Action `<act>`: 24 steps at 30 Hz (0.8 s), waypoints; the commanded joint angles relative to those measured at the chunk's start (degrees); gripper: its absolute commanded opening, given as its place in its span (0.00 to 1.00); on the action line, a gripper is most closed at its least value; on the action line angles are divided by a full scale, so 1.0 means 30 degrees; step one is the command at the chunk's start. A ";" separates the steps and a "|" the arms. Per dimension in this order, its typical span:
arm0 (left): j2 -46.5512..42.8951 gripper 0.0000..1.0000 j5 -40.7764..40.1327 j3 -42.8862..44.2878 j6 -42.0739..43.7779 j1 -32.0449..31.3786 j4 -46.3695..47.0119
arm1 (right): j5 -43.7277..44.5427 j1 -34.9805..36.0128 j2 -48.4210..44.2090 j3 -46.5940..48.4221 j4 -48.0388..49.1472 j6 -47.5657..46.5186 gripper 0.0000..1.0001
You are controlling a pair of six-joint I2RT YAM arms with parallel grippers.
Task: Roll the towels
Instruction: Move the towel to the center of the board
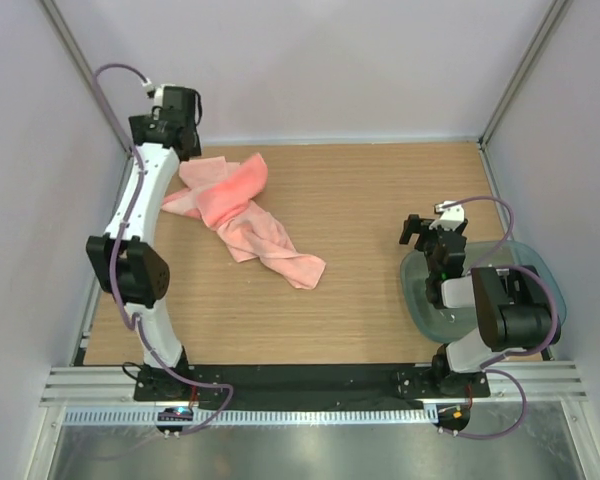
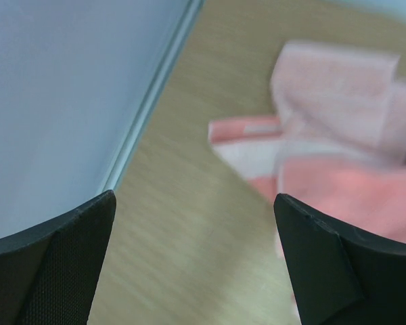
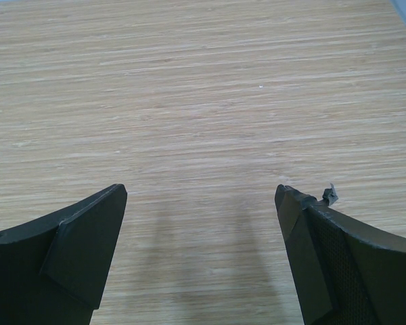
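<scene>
The towels [image 1: 248, 215] lie crumpled together on the wooden table, left of centre toward the back. One is brighter salmon [image 1: 230, 195]. A paler, longer one [image 1: 280, 255] trails toward the middle. In the left wrist view the towels [image 2: 338, 128] look blurred, and a pale-striped end [image 2: 247, 139] lies nearest the wall. My left gripper [image 1: 187, 143] [image 2: 194, 203] hangs open over bare wood at the heap's left edge, with nothing between its fingers. My right gripper [image 1: 417, 232] [image 3: 201, 193] is open over bare wood at the right, far from the towels.
A translucent teal-grey tray [image 1: 536, 268] sits at the right edge beneath the right arm. White walls and metal posts close in the table on the left, back and right. The left gripper is near the left wall [image 2: 61, 101].
</scene>
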 commanded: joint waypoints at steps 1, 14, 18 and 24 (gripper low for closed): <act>0.2237 1.00 -0.3153 -0.0314 -0.1464 -0.0054 -1.3323 | 0.0802 0.0254 0.0042 -0.0229 -0.0548 0.0287 1.00; -0.9394 1.00 1.0014 -1.1417 -0.6041 0.0587 0.0712 | 0.2635 0.4209 -0.6928 0.7347 -1.4620 0.4778 1.00; -0.9602 0.99 1.4169 -1.2625 -0.6150 0.1851 0.0397 | -0.4965 0.4268 -0.6758 0.8651 -1.3868 0.9668 1.00; -1.5367 0.96 1.2535 -1.7975 -0.6384 0.1792 0.2971 | -0.6552 0.6766 -0.3269 1.0891 -1.7154 1.0425 1.00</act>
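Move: The towel's middle lies level with the raised left hand, about 18 cm to its right and some 27 cm below. The towel's near end is about 16 cm back and 34 cm right of that hand, equally low. From the right hand, the towel's middle is roughly 56 cm left, 8 cm ahead and 7 cm lower; the bin's middle is some 12 cm back and 12 cm right, 5 cm lower. Open left hand draws back about 17 cm, sinking; open right hand swings left and up, towards the towel. ##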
